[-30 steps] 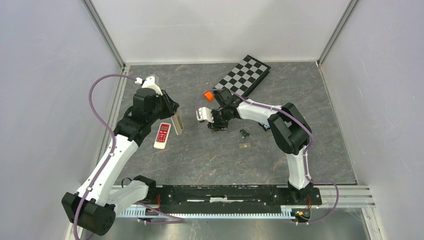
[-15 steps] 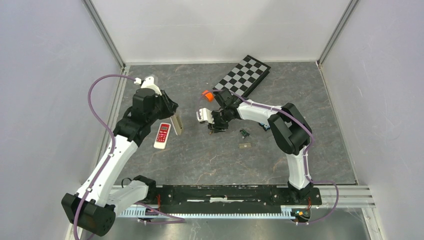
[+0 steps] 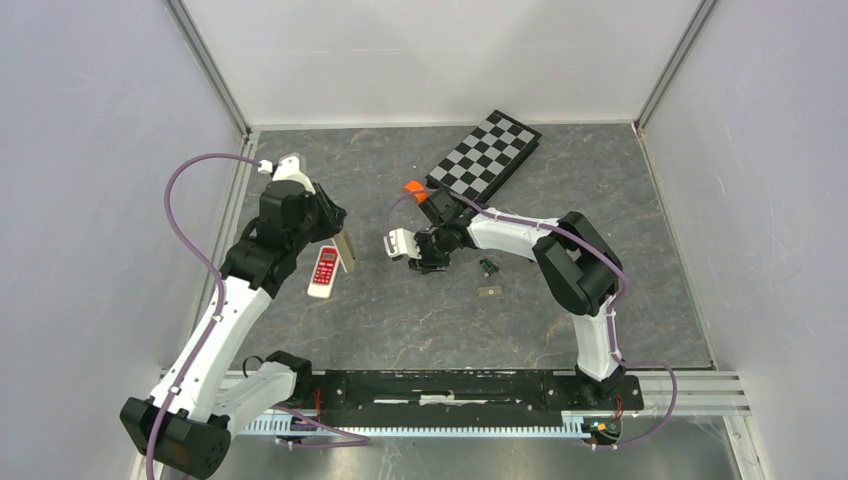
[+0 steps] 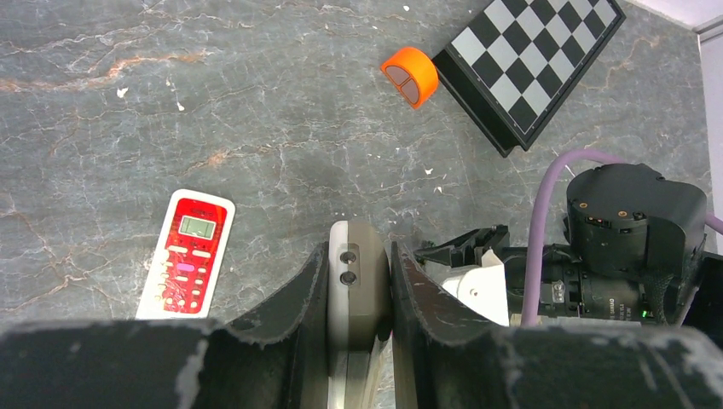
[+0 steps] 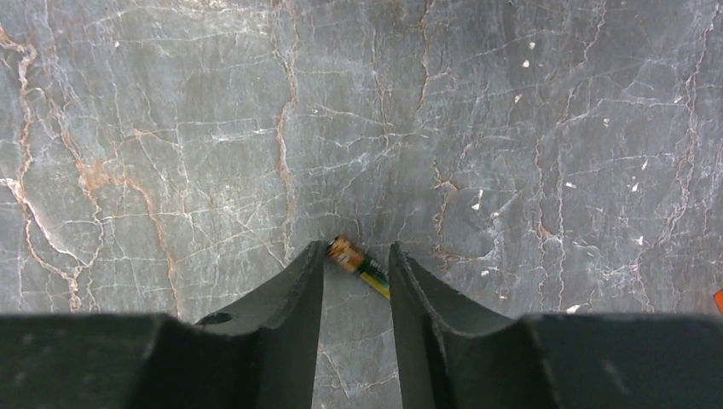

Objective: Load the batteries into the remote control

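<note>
My left gripper [image 4: 360, 256] is shut on a grey-and-white remote control [image 4: 358, 285], held edge-on and raised off the table, also visible in the top view [image 3: 346, 250]. A red-faced remote [image 3: 323, 270] lies flat just left of it. My right gripper [image 5: 358, 254] is closing on a coppery, green-tinted battery [image 5: 351, 256] slantwise at its fingertips; the battery's far end is hidden behind the right finger. In the top view that gripper [image 3: 405, 247] hovers just right of the held remote. More small dark batteries [image 3: 488, 265] lie on the table in front of the right arm.
A small grey flat piece [image 3: 490, 291] lies near the loose batteries. An orange roll [image 3: 413, 190] sits beside a folded chessboard [image 3: 487, 150] at the back. White walls close in the grey marble table [image 3: 400, 320] on three sides.
The right gripper has shifted slightly toward the front, closing on the battery. The left arm has drawn the remote slightly left and back.
</note>
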Robot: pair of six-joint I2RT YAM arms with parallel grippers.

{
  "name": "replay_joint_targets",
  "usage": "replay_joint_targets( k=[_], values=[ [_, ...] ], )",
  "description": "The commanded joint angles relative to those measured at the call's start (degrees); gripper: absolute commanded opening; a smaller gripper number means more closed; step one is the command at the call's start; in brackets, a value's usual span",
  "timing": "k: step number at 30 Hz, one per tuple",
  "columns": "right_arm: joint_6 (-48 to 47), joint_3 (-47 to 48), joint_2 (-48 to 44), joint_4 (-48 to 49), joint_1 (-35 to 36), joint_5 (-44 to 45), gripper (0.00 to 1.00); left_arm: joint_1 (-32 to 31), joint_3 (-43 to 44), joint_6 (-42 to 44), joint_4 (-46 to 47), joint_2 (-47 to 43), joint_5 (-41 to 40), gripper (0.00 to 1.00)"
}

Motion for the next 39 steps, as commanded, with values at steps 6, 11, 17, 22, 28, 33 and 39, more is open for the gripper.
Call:
replay_joint_targets(
  k=[6,11,17,22,28,33,39],
  values=[
    [2.4,-0.9,0.8,-1.1,-0.1,6.7,0.21,0.5,1.8,1.7,1.0,-1.4,0.1,0.02],
    [12.0,-3.1,-1.8,6.9,-0.7,10.4,0.15,0.5,1.0,1.4,1.5,-1.9,0.7,0.02],
    [26.6,-7.1,-5.4,17.5,-2.5,13.6,0.10,0.6,-0.3,0.4,2.7,-1.9,2.4,0.02],
    [43.3,-12.0,-10.9,26.6,-4.6,17.1,0.05,0.5,-3.3,-0.7,6.4,-2.1,6.3,0.02],
    [64.1,-21.2,-20.4,38.9,-7.1,13.8,0.05,0.5,-7.8,-3.2,14.7,-1.2,14.7,0.02],
    [79.3,-29.5,-28.1,53.2,-7.0,7.2,0.04,0.4,-11.7,-9.5,25.0,2.2,24.0,0.02],
    [90.0,-38.7,-36.8,71.0,-4.2,9.0,0.02,0.1,-17.5,-19.2,42.8,5.2,31.0,0.02]
  ],
)
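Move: The right hand hovers open just over the loose battery, whose middle is about 1 cm below its finger pads. The small green toy lies some 12 cm to its right and 1 cm nearer the base, the battery cover 12 cm right and 7 cm back. The left hand already holds the cream remote control; from it the battery lies about 17 cm right, 1 cm back and 23 cm below, the red remote 6 cm left, 4 cm back and 23 cm down. Closing on the battery first, the right hand pinches it, travels low about 5 cm forward and a little right while turning clockwise, then lifts it some 16 cm, drawing back and swinging the fingers up nearly level. The left hand waits, then carries the remote about 8 cm right and 4 cm down towards the battery, rolling its left side down some 20 degrees. ##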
